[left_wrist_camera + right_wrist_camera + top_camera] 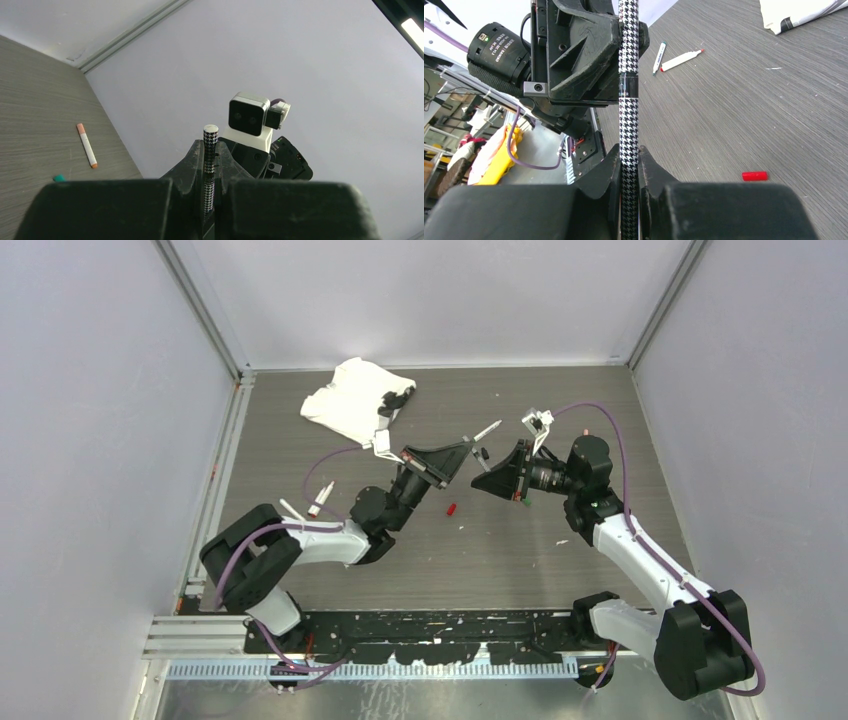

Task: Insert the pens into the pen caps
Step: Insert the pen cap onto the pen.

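A slim black-and-white houndstooth pen (628,115) with a dark printed band at mid-length is held above the table between both arms. My right gripper (629,155) is shut on its lower part. My left gripper (210,150) is shut on its other part, and the pen's white end (210,129) sticks out past the fingertips. In the top view the left gripper (466,453) and right gripper (482,478) meet tip to tip over the table's middle. A red cap (754,175) lies on the table below them, also visible as the red cap (452,508).
A white cloth (352,398) lies at the back left. Loose pens lie around: a red-tipped one (320,498) at the left, one (487,430) behind the grippers, and an orange-capped pen (86,145) near a teal cap (59,177). Grey walls close in on three sides.
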Robot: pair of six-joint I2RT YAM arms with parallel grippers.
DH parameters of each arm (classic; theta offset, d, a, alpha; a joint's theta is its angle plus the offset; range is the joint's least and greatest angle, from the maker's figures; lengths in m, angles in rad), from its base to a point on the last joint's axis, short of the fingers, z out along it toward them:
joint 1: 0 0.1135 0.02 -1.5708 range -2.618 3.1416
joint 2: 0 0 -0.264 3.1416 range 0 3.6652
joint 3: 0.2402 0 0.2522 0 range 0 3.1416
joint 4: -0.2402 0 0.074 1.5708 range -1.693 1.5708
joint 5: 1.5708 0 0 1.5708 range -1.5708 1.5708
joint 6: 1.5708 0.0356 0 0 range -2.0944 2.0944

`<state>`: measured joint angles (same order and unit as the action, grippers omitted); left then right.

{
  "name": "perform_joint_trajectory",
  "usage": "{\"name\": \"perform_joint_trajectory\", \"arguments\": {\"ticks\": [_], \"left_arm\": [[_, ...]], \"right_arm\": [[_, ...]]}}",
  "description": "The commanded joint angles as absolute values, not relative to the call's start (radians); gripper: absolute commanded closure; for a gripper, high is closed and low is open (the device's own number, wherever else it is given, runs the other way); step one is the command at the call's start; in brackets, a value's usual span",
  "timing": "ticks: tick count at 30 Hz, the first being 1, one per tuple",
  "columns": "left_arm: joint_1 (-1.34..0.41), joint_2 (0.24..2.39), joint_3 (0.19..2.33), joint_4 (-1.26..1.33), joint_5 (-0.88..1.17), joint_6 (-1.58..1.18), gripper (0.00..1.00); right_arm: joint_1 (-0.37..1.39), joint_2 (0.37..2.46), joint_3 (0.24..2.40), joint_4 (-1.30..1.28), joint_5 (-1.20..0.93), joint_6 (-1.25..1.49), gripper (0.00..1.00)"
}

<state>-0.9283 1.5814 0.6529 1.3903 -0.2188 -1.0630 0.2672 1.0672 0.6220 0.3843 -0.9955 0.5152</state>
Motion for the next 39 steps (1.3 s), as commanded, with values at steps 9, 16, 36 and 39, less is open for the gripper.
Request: {"name": "perform_joint_trajectory", "arguments": {"ticks": [9,16,36,39], "left_arm": [[-1.007,1.595,0.685,1.431,-0.158,-1.012,0.99],[-1.006,1.546,0.671,1.431,-0.197,-0.969,0.87],[-0.956,1.404,0.532,1.337,-0.305,-0.973,0.26],[-0.913,1.336,0.545,1.191,-0.261,-1.006,0.25]], "right_arm": [[0.263,1.058,0.631,0.426,-0.953,0.514,0.99],[0.261,1.057,0.614,0.489,-1.006,0.523,0.99],[0.258,1.058,0.612,0.511,-1.069,0.522,0.99],[0.259,1.06,0.612,0.511,-1.086,0.515,0.99]]}}
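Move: Between the two hands stands the pen, its lower part in the right fingers, its capped upper end still pinched by the left. From the left hand the pen's middle is about 3 cm back, 2 cm right and 4 cm lower; the cap is roughly 4 cm ahead of the right hand, 3 cm left, 6 cm up. On the table some 29 cm below the left hand, the black cap is 14 cm ahead and 6 cm right, the white marker 20 cm ahead and 7 cm right, the red cap straight below, about 1 cm left. Easing barely half a centimetre back and to the right along with its pinched cap, the left hand presses towards the right hand, then opens wide and lets go, drawing back about 2.5 cm and rising 1 cm before it sinks some 2 cm and swings nearly 3 cm left, away from the pen. The right hand keeps its grip throughout, dipping slightly under the push and coming back up by about 1 cm. ##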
